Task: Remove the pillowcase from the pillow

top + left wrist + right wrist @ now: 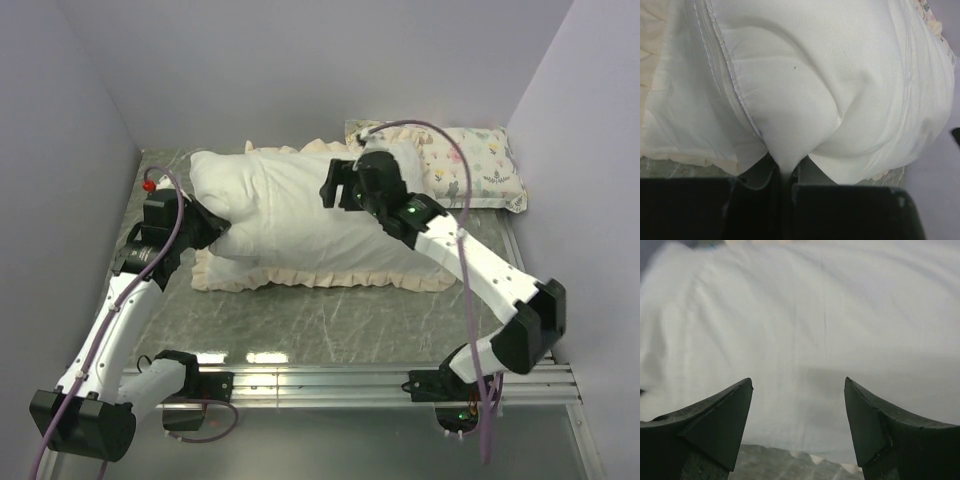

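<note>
The plump white pillow (290, 205) lies across the middle of the table, with the pillowcase's cream frill (320, 276) showing along its near and far edges. In the left wrist view the pillowcase (680, 115) shows its cream inside and a zipper edge, and the pillow (835, 75) bulges out beside it. My left gripper (213, 237) (785, 172) is at the pillow's left end, shut on a pinch of the pillow's white fabric. My right gripper (336, 186) (798, 385) hovers open over the pillow's top, nothing between its fingers. The pillowcase's outside is mostly hidden.
A smaller animal-and-plant print pillow (485, 165) lies at the back right against the wall. Walls close in on the left, back and right. A metal rail (320, 380) runs along the near edge by the arm bases.
</note>
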Controlling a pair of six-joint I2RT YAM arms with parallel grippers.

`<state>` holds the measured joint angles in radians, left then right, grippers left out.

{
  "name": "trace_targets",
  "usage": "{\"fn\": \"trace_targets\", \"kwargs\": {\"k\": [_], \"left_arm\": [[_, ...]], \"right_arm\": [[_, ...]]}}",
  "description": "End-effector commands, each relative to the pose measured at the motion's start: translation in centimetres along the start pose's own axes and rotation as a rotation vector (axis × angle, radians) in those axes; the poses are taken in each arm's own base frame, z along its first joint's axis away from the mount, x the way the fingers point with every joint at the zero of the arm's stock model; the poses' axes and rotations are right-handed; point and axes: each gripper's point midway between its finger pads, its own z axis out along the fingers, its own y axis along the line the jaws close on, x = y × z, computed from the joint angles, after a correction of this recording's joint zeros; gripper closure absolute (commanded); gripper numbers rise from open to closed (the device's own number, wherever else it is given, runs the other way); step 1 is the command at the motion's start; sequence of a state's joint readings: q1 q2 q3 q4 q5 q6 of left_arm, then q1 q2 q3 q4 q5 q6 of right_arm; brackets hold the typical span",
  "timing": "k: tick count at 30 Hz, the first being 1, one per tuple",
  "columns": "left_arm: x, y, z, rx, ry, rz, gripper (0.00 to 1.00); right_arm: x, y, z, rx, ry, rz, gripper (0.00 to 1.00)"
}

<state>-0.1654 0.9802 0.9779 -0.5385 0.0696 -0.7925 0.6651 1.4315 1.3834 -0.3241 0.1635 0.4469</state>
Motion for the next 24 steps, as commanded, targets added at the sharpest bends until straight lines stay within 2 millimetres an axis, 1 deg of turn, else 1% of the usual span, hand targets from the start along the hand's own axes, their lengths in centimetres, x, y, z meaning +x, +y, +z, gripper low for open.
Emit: {"fn": "trace_targets", "kwargs": {"k": [1,2,3,5,6,7,8,9,10,11,12,13,14,15,16,17,18,19,20,21,22,23,24], "left_arm": [[-3.8,-3.4,-2.0,0.107,-0.136,0.034,1.00],[-3.8,-3.2,-1.8,0.099,-0.135,0.035,1.00],[-3.9,-3.3,-1.9,0.100,-0.138,0.036,1.00],[-4.0,-3.2,-2.0,0.089,-0.142,0.040,1.00],[-4.6,-3.3,-2.3,0.085,-0.163,0.043,1.00],[-5.0,-3.4,-2.6,0.084,-0.176,0.046,1.00],[-5.8,-3.6,-3.1,0.080,-0.198,0.051,1.00],[-6.3,-3.6,-3.5,0.077,-0.212,0.049,1.00],[-7.3,-3.2,-3.8,0.061,-0.235,0.042,1.00],[-8.2,-3.6,-4.3,0.066,-0.257,0.048,1.00],[-8.8,-3.6,-4.6,0.065,-0.266,0.048,1.00],[-9.4,-3.5,-4.8,0.060,-0.273,0.047,1.00],[-10.5,-3.1,-5.2,0.041,-0.292,0.041,1.00],[-11.1,-2.8,-5.4,0.030,-0.306,0.038,1.00],[-12.0,-2.2,-5.8,0.012,-0.330,0.027,1.00],[-13.1,-1.3,-6.3,-0.014,-0.368,0.009,1.00],[-13.5,-0.9,-6.5,-0.025,-0.380,0.001,1.00],[-14.0,0.0,-6.7,-0.060,-0.399,-0.026,1.00],[-14.3,0.4,-6.8,-0.075,-0.411,-0.042,1.00],[-14.5,0.9,-6.8,-0.085,-0.423,-0.059,1.00],[-15.0,1.8,-7.1,-0.105,-0.441,-0.081,1.00],[-14.8,2.7,-6.8,-0.118,-0.437,-0.109,1.00],[-14.7,3.1,-6.6,-0.122,-0.434,-0.124,1.00]], "right_arm": [[4.9,-1.0,2.5,0.035,0.150,-0.108,0.20],[5.1,-1.3,3.0,0.052,0.154,-0.120,0.23],[6.3,-1.8,3.9,0.078,0.184,-0.136,0.26],[6.5,-3.0,4.6,0.146,0.194,-0.149,0.47],[6.6,-4.8,4.7,0.230,0.195,-0.164,0.61],[6.5,-5.9,4.6,0.276,0.189,-0.166,0.86],[6.3,-6.7,4.4,0.306,0.180,-0.165,0.95],[5.6,-8.1,3.7,0.344,0.160,-0.150,1.00],[5.0,-8.7,3.3,0.359,0.143,-0.135,1.00],[3.9,-9.0,2.5,0.365,0.112,-0.121,1.00],[3.4,-9.7,2.1,0.384,0.099,-0.110,1.00],[2.8,-11.3,1.8,0.417,0.085,-0.090,1.00],[2.4,-11.9,1.4,0.425,0.080,-0.075,1.00],[1.9,-12.7,1.2,0.443,0.071,-0.060,1.00],[1.8,-13.4,1.1,0.455,0.071,-0.043,1.00],[1.2,-14.7,0.6,0.480,0.057,-0.018,1.00],[1.3,-15.5,0.5,0.491,0.057,-0.006,1.00],[0.9,-17.1,0.2,0.521,0.044,0.027,1.00],[0.6,-18.0,-0.2,0.531,0.034,0.048,1.00],[0.9,-18.8,-0.3,0.536,0.040,0.067,1.00],[0.7,-19.7,-0.5,0.548,0.037,0.092,1.00],[0.3,-21.3,-1.0,0.567,0.026,0.124,1.00],[0.3,-22.4,-1.4,0.582,0.021,0.147,1.00]]}}
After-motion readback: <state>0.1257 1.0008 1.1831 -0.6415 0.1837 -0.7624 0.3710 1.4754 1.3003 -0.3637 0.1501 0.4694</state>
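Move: The right hand hangs open over the middle of the inside-out pillowcase; the spot its fingers will pinch is some 11 cm below, 2 cm ahead and 1 cm left. From that hand the pillow's bare end is about 21 cm left, 3 cm back and 14 cm lower; the patterned pillow lies roughly 28 cm right, 12 cm ahead and 22 cm lower. The left hand already grips the pillow's end, and the pinch spot lies about 22 cm right, 6 cm ahead and 4 cm below it. The right hand pinches the pillowcase cloth after dropping about 11 cm onto it and shutting its fingers, then lifts some 6 cm and sweeps right roughly 11 cm, a little forward, sinking slightly at the end as it turns clockwise. The left hand keeps its grip on the pillow's end, rises about 6 cm, then pulls left, away from the right hand, turning slightly counter-clockwise. ##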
